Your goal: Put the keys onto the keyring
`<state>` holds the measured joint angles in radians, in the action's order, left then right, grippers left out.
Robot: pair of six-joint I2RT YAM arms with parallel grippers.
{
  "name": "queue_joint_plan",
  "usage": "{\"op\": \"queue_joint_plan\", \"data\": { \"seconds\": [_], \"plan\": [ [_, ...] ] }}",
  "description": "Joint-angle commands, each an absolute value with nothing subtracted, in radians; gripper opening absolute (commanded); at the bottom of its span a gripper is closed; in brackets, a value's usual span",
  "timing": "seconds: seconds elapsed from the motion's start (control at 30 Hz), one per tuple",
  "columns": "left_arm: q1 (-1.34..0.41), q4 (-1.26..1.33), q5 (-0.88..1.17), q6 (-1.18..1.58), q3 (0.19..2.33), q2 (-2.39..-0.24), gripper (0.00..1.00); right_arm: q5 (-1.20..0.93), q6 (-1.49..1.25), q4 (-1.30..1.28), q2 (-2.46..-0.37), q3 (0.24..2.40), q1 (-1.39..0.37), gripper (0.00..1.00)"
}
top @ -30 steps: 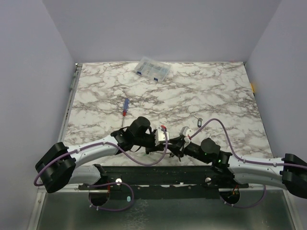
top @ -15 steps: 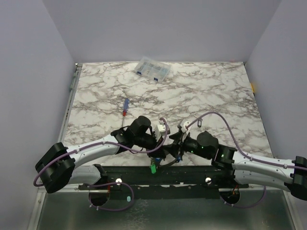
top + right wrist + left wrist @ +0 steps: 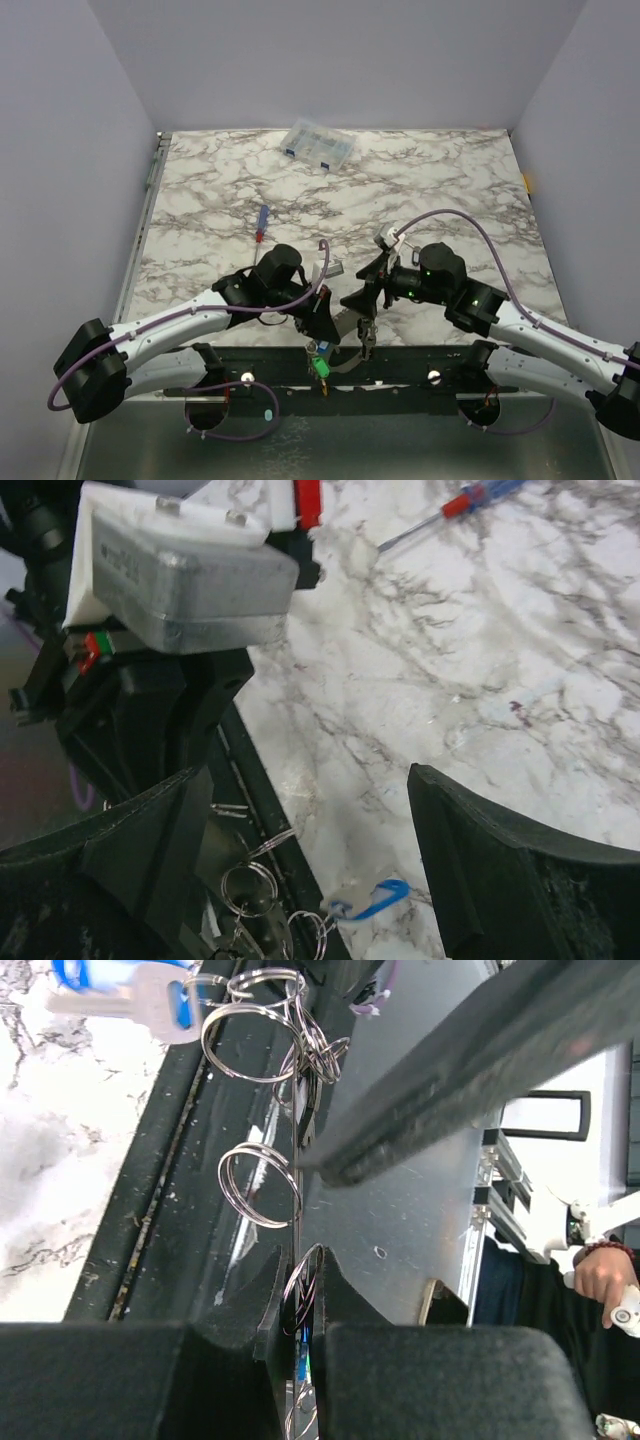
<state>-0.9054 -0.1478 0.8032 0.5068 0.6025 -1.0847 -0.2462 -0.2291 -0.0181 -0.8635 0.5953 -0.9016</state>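
Observation:
My left gripper [image 3: 325, 325] is shut on the keyring [image 3: 298, 1160], a thin grey hoop seen edge-on in the left wrist view, running up out of the closed jaws [image 3: 300, 1265]. Small split rings [image 3: 258, 1185] hang along it. A blue-tagged key [image 3: 120, 985] dangles at the table's front edge, seen in the left wrist view. From above, a green tag [image 3: 321, 370] and a blue tag [image 3: 322, 350] hang below the left gripper. My right gripper [image 3: 358, 318] stands open just right of it, with nothing between its fingers [image 3: 305, 790].
A red-and-blue screwdriver [image 3: 260, 225] lies on the marble table [image 3: 430, 190] left of centre. A clear compartment box [image 3: 318, 143] sits at the back. The black front rail [image 3: 400, 365] runs under both grippers. Purple walls close in the left, back and right sides.
The right gripper has opened wide and drawn back up. The left gripper has swung toward the near edge with the keyring, and the tagged keys now dangle below it.

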Motion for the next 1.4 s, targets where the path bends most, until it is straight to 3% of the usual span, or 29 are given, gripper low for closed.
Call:
{"op": "queue_joint_plan", "data": {
  "seconds": [0.0,0.13,0.3,0.43,0.57,1.23,1.37],
  "plan": [
    [-0.911,-0.176,0.884,0.554,0.601,-1.043,0.00,-0.497,-0.242,-0.027,-0.870,0.618,-0.900,0.89],
    [-0.920,-0.187,0.897,0.561,0.597,-1.024,0.00,-0.741,-0.276,0.065,-0.881,0.615,-0.900,0.84],
    [-0.985,-0.243,0.840,0.518,0.614,-1.010,0.00,-0.840,-0.268,0.021,-0.934,0.654,-0.900,0.75],
    [-1.012,-0.327,0.771,0.458,0.656,-1.043,0.00,-0.720,-0.258,-0.133,-0.996,0.720,-0.900,0.74],
    [-1.014,-0.420,0.688,0.388,0.701,-1.072,0.00,-0.613,-0.296,-0.226,-1.029,0.773,-0.899,0.62],
    [-1.024,-0.426,0.639,0.351,0.768,-1.056,0.00,-0.787,-0.392,-0.240,-1.129,0.759,-0.898,0.62],
    [-1.025,-0.428,0.631,0.348,0.775,-1.045,0.00,-0.790,-0.379,-0.253,-1.137,0.764,-0.898,0.58]
  ]
}}
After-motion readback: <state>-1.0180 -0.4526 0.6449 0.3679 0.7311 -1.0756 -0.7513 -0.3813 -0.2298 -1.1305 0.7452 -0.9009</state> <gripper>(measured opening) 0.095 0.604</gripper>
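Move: A split ring hangs on the flat keyring plate pinched edge-on in the left hand. That ring lies about 9 cm back from the right hand, level sideways and some 4 cm lower; from the left hand it is about 3 cm right and 1 cm ahead, at its height. The ring cluster on the plate's free end is 3 cm farther right than that ring. The green tag hangs 4 cm back, 3 cm left and 2 cm below the left hand. Drawing back about 8 cm and slightly left, the right hand comes in towards the plate, finally sinking 2 to 3 cm. It swings counter-clockwise some 25 degrees, also rolls, and partly narrows its open fingers astride the plate without closing. The left hand keeps its pinch, shifts back 4 cm, then halfway forward again, tilting about 10 degrees. ##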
